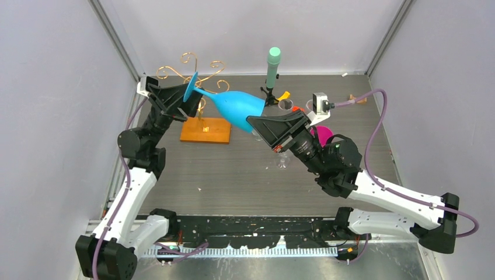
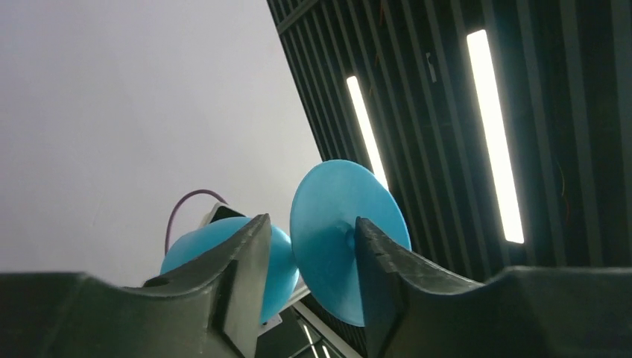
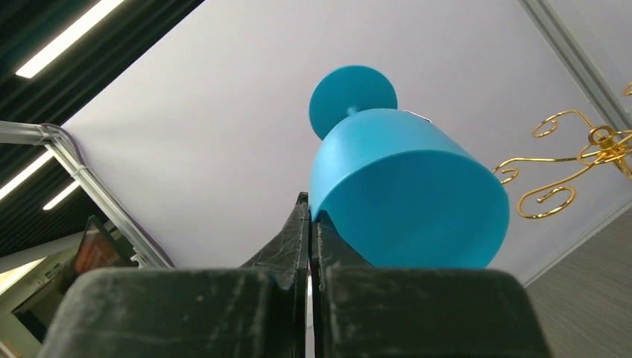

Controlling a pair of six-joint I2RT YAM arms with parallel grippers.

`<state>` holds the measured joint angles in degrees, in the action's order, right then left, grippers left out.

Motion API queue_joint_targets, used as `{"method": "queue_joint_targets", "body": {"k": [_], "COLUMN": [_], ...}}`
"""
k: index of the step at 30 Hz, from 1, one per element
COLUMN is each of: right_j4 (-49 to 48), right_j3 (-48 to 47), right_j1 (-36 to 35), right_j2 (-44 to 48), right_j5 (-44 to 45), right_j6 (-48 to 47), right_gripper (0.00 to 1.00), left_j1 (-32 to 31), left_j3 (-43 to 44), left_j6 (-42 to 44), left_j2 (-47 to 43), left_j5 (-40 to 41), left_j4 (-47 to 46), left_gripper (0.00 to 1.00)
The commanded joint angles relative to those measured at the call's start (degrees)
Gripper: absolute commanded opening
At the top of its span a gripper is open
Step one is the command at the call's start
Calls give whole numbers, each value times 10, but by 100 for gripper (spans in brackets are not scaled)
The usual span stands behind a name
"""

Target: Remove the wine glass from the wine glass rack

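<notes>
A blue wine glass (image 1: 236, 108) lies on its side in the air, off the wine glass rack (image 1: 205, 130), whose gold scrolls (image 1: 192, 67) rise behind it. My right gripper (image 1: 252, 125) is shut on the bowl's rim; in the right wrist view its jaws (image 3: 308, 205) pinch the edge of the wine glass (image 3: 406, 186), with the rack (image 3: 574, 160) at right. My left gripper (image 1: 188, 96) is open around the edge of the foot. In the left wrist view the foot disc (image 2: 335, 224) stands between the parted fingers (image 2: 311, 219), against the right one.
A mint-green cylinder on a black tripod (image 1: 273, 61) stands at the back centre. Clear glasses (image 1: 284, 105), an orange piece (image 1: 284, 95) and a magenta object (image 1: 322, 135) sit near the right arm. Grey walls close in on three sides.
</notes>
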<state>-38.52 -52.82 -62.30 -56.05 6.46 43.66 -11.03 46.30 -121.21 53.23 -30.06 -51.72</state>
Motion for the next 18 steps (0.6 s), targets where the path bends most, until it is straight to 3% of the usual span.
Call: {"method": "queue_joint_targets", "body": {"k": [1,7,9,14,18], "right_j4": [7,81,114,245,427], "right_j3": [-14,-26,-32,-75,-127], "right_j1": [3,3,3,3,3], "right_j2": [-4,20,31,59,69], "right_j5": [5,40,61,142,211], "right_j6": [-29,-68,-83,-119,-138], "right_gripper": [0,0,0,0,0], "left_j1": [-8,-7,-7,-7,-7], "left_j3": [-7,-26,-25,-17,18], "left_j6": [-71,-4,25,129,303], "left_j2": [-17,-39,-44,-58,-83], "left_j5": [-32,-4,-13,-82,-173], "left_j4": [-23,-13,-2,80,266], "left_gripper": [53,89,97,100,100]}}
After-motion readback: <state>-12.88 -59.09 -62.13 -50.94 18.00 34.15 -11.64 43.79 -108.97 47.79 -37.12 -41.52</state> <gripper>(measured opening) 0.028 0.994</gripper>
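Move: Already pinched at the rim in the right hand, the blue wine glass has its middle about 5 cm left, 3 cm ahead and 1 cm above. Far below, some 40 cm down, the pink wine glass stands about 17 cm ahead and 23 cm right of this hand, and a clear glass about 13 cm ahead and 12 cm right. From the left hand, the blue glass's middle lies roughly 6 cm right, 3 cm back and 1 cm lower. Keeping its closed pinch on the blue glass's rim, the right hand first eases down and forward, then swings right towards the standing glasses, some 5 cm in all, turning about 15 degrees clockwise while its left side dips. The left fingers, already part open by the foot, spread fully, and that hand sinks about 4 cm, drawing slightly back and right. ##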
